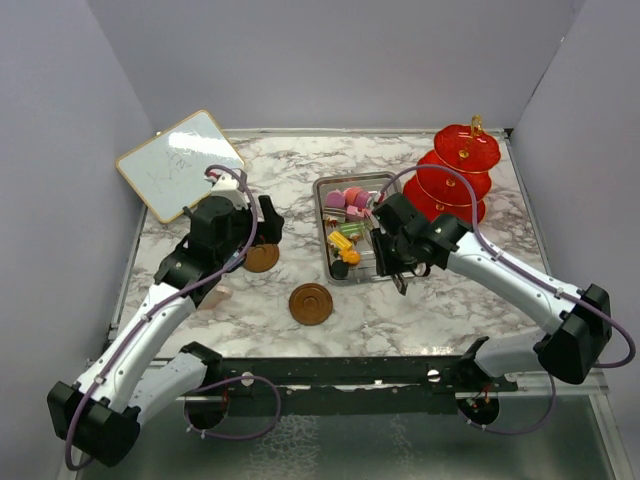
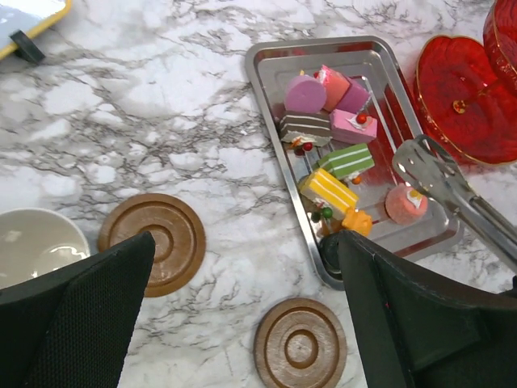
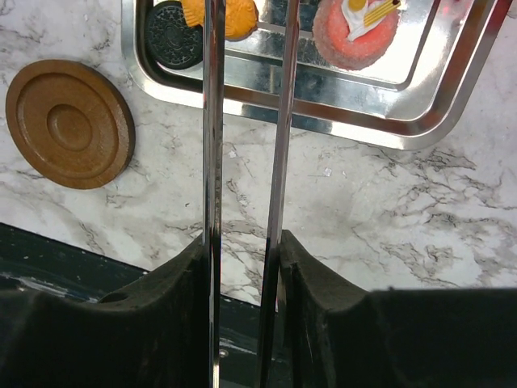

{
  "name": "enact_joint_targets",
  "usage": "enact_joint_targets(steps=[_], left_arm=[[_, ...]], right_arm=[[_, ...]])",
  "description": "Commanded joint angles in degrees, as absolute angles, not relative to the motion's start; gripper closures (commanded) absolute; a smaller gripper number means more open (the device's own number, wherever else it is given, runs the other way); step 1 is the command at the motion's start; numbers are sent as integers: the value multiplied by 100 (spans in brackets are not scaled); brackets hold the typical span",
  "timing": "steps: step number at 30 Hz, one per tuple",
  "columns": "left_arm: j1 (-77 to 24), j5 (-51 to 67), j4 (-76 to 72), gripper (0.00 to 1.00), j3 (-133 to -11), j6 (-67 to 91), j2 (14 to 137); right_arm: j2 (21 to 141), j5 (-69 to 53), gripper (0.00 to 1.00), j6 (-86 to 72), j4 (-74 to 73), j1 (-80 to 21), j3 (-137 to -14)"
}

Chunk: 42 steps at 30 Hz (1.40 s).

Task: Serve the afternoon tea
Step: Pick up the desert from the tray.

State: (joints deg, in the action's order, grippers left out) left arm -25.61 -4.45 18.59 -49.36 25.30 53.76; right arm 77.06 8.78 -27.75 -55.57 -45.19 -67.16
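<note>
Several small cake pieces [image 2: 331, 121] in pink, purple, yellow and green lie in the steel tray [image 2: 266, 89]. The red tiered stand [image 1: 455, 175] rises behind the tray's right side. Two brown saucers [image 2: 153, 242] [image 2: 300, 343] rest on the marble. My left gripper [image 2: 246, 267] hangs open above the gap between them, holding nothing. My right gripper [image 3: 246, 250] is part open around metal tongs [image 3: 212, 121], whose tips [image 2: 420, 158] reach over the tray near a round pink cake [image 2: 404, 204]. At the left edge sits a round cup [image 2: 36, 242] with a pale inside.
A wood-framed whiteboard [image 1: 180, 165] leans at the back left corner. A black round cake [image 3: 174, 34] and an orange piece [image 3: 222, 14] lie in the tray's near corner. The dark frame of the table's front edge [image 3: 48, 259] runs on the near side of the right gripper.
</note>
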Motion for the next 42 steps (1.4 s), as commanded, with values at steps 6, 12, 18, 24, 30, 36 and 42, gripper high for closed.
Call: enact_joint_targets(steps=[6, 12, 18, 24, 30, 36, 42], left_arm=[[-2534, -1285, 1211, 1, -3911, 2049, 4250], [-2533, -1635, 1049, 1, -3732, 1884, 3947], [-2528, -1959, 1297, 1, -3932, 1210, 4184], [-2528, -2419, 1491, 1, -3883, 1315, 4052], [-2523, -2551, 1527, 1, -3859, 1294, 3949], [-2531, -2517, 1506, 1, -3858, 1138, 4052], [-2530, -2604, 1499, 1, -3832, 990, 4122]], right_arm=[[7560, -114, 66, -2654, -5422, -3914, -6713], [8039, -14, 66, -2177, -5442, -3773, -7333], [8837, 12, 66, -2039, -5224, -3762, -8136], [9486, 16, 66, -2169, -5119, -3683, -8741], [10028, -388, 66, -2060, -4994, -3631, -9207], [10533, -461, 66, -1941, -5008, -3554, -9525], [10944, -343, 65, -1709, -5187, -3463, -9972]])
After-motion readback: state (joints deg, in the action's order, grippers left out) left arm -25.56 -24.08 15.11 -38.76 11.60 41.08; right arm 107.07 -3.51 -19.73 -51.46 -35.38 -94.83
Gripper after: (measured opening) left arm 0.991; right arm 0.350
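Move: The chocolate striped cake, at the left edge of the tray, lies about 18 cm ahead of the right hand, 11 cm to its left and 12 cm below. At that depth, the pink square cake is 6 cm left and 18 ahead, the green striped cake 7 left and 14 ahead, the pink round cake straight ahead some 8 cm. From the left hand, the chocolate cake is roughly 11 cm ahead, 14 to the right and 21 below. Still pinching the tongs, the right hand carries them forward about 13 cm and 7 cm left over the tray, their tips leading towards the chocolate striped cake and the far-end sweets; after a slow start it rises slightly, then begins to sink. Its grip and tilt barely change. The open, empty left hand backs off some 8 cm to its left, away from the tray, rolling about 15 degrees. ##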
